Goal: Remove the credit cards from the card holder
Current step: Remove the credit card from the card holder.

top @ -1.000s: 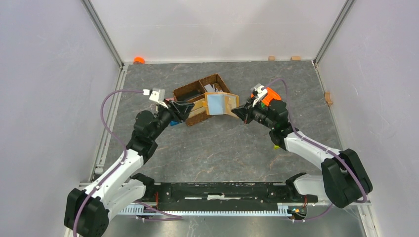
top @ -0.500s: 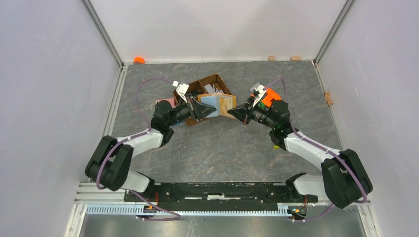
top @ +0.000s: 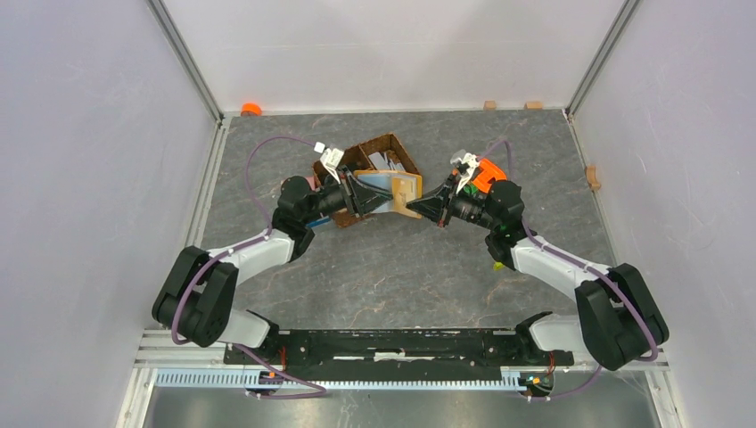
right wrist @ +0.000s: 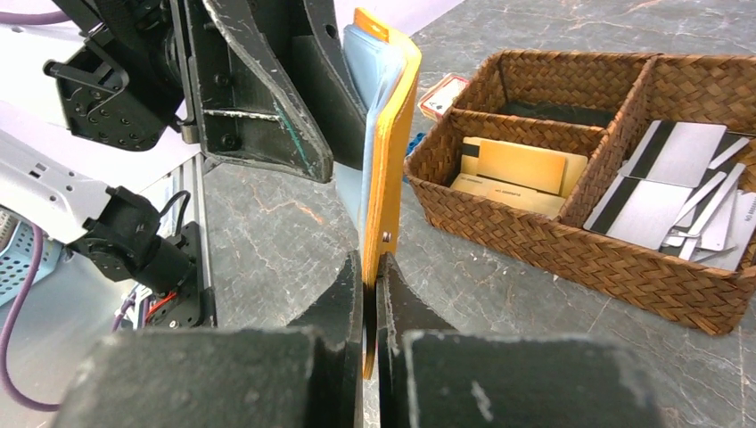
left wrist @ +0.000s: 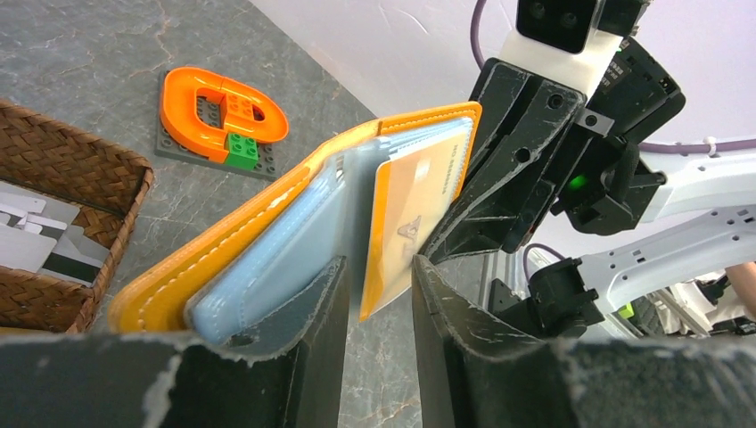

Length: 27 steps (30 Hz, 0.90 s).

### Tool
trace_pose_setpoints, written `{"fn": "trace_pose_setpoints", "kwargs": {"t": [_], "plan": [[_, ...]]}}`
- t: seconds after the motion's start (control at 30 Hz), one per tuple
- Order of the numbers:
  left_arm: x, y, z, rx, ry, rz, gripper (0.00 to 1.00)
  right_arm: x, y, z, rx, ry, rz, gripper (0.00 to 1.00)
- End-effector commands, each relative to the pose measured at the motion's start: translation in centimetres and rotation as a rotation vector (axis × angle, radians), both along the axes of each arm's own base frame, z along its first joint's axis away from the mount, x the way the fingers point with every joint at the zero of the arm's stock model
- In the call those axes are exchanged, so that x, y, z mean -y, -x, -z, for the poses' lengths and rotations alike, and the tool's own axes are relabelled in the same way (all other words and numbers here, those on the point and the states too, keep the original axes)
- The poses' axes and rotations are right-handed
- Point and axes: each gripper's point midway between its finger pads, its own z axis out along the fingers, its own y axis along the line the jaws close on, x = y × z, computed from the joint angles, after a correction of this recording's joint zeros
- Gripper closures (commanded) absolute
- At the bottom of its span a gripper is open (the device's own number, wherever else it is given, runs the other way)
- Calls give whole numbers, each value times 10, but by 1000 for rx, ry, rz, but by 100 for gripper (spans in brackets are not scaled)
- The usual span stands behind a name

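Note:
The mustard-orange card holder (top: 398, 191) hangs in the air in front of the basket, between my two grippers. My right gripper (right wrist: 370, 267) is shut on the edge of its orange cover (right wrist: 390, 134). In the left wrist view the holder stands half open, showing a light blue panel (left wrist: 294, 241). A tan credit card (left wrist: 412, 214) sticks out of its pocket. My left gripper (left wrist: 379, 267) is open. Its jaws straddle that card's lower corner, with a gap on both sides. One left finger (left wrist: 303, 312) lies against the blue panel.
A brown wicker basket (right wrist: 535, 232) behind the holder has tan cards (right wrist: 521, 169) in one compartment and silver cards (right wrist: 669, 187) in another. An orange ring on a grey plate (left wrist: 223, 111) lies on the table near the right arm. Small wooden blocks (top: 489, 104) sit along the back edge.
My left arm has swung in and its gripper has moved right from beside the basket to the card holder's open side. The holder still looks about as wide from above. The right gripper barely shifted.

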Motion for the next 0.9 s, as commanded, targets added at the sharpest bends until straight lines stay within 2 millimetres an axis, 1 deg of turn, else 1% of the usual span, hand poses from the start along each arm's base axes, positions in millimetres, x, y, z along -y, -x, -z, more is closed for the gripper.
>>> {"fn": "trace_pose_setpoints", "kwargs": {"t": [0.0,0.17,0.33,0.47,0.57,0.6,0.67,0.73,0.83,0.87], "plan": [[-1,-9,-13,72,-26,-31,61,-9,15,-22,52,-60,-112,100],[7,3,-21,73,11,68,66,-16,23,-24,50,-75,-170,100],[12,19,-31,77,66,166,77,-17,23,-25,47,-75,-176,100],[11,30,-39,98,92,212,87,-17,24,-25,48,-79,-176,100],[9,39,-46,127,108,234,88,-16,26,-27,50,-89,-181,100],[8,43,-48,137,116,245,90,-16,27,-28,50,-94,-187,100],[7,50,-52,150,127,274,97,-17,29,-30,52,-103,-203,91],[7,52,-53,152,128,285,98,-17,30,-31,52,-111,-210,80],[7,49,-51,136,119,273,98,-17,31,-33,55,-117,-217,76],[7,48,-50,131,115,269,98,-16,32,-34,58,-120,-216,73]]}}
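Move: The open left fingers straddle the clear sleeves of the raised card holder, whose middle is about 1 cm ahead and 2 cm to the right. The holder's middle is some 2 cm ahead and 5 cm left of the right hand, which still grips its right side. From the left hand, the basket stands about 16 cm ahead, 4 cm left; the blue block 6 cm ahead, 17 cm left; both some 20 cm below. The left fingers close and pinch the clear sleeves of the holder, while that hand draws back about 3.5 cm, rises 3 cm and turns clockwise some 15 degrees. The right hand, still gripping the holder's right side, goes back and up about 3 cm with it, turning some 10 degrees counter-clockwise. Late on, its fingers open to about a quarter around the holder. ##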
